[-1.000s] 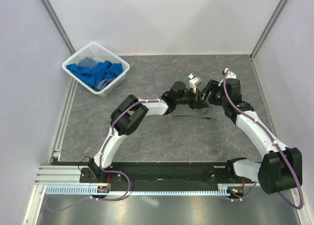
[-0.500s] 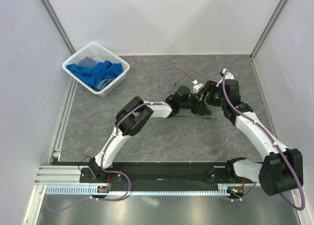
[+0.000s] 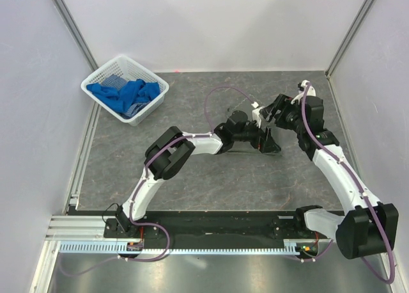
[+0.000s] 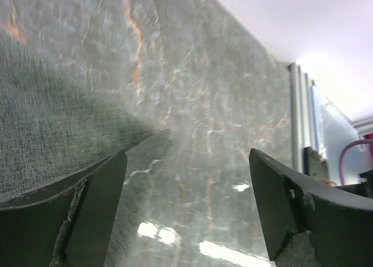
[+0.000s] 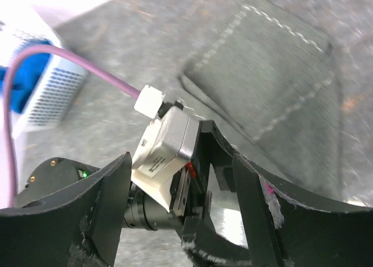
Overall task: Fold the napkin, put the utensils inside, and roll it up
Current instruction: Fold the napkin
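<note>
The napkin point(image 5: 274, 63), a dark grey cloth with a light stitched hem, lies folded right of the table's middle; from above a dark strip of the napkin point(image 3: 246, 151) shows under my left arm and its stitched back part behind the arm. My left gripper point(image 3: 267, 141) sits low at its right end. In the left wrist view the left gripper point(image 4: 186, 185) is open, with bare tabletop between its fingers and the napkin point(image 4: 46, 133) beside the left finger. My right gripper point(image 3: 271, 110) hovers just behind, open; through the right gripper point(image 5: 180, 179) I see the left wrist camera. The utensils are out of view.
A white basket point(image 3: 153, 82) holding blue cloths point(image 3: 124, 93) stands at the far left corner, and the basket point(image 5: 41, 92) also shows in the right wrist view. White walls and metal rails point(image 3: 86, 152) bound the grey marbled table. The left arm's purple cable point(image 3: 220, 91) loops above the napkin.
My left gripper has gone from shut to wide open, letting go of the napkin, and slid a little right. The right gripper has risen a little.
</note>
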`<state>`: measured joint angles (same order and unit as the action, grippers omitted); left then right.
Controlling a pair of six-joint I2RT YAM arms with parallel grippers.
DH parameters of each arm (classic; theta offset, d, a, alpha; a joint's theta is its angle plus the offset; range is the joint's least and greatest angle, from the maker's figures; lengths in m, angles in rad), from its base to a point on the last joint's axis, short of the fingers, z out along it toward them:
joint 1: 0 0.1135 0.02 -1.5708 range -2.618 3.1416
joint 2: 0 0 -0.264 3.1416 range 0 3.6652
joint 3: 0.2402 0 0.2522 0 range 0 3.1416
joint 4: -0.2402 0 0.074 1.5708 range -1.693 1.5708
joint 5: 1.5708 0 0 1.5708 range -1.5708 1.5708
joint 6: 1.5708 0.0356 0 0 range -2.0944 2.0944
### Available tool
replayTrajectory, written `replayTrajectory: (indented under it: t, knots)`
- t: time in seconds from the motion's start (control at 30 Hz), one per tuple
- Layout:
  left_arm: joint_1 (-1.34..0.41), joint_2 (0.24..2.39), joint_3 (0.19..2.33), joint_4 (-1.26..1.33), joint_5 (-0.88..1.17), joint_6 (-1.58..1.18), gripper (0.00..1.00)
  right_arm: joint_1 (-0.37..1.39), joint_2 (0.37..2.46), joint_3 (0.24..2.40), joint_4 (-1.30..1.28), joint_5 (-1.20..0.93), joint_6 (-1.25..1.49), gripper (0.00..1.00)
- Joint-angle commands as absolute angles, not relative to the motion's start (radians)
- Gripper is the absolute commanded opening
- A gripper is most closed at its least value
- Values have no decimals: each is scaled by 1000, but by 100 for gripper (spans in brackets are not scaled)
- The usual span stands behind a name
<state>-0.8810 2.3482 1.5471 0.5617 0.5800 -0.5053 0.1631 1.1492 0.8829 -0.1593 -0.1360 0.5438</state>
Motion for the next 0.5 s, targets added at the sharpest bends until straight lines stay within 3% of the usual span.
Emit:
replayTrajectory:
  t: [0.0, 0.47]
  knots:
    - [-877, 2177, 1502, 658, 557, -486, 93, 106, 1118, 946, -152, -176, 555, 77]
    - [-677, 1793, 988, 516, 292, -603, 96, -90, 1339, 845, -170, -327, 517, 79]
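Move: The folded napkin lies flat below both open hands. Its middle is about 7 cm left and 6 cm ahead of the left hand, some 4 cm below; its far corner is roughly 17 cm ahead and 8 cm left of that hand. From the right hand, the middle lies level ahead-and-back, about 4 cm left and some 17 cm down; the near right corner is around 11 cm back, 6 cm right. Left hand lifts about 6 cm, then sweeps 12 left over the napkin; right swings 6 right, rising then sinking. ##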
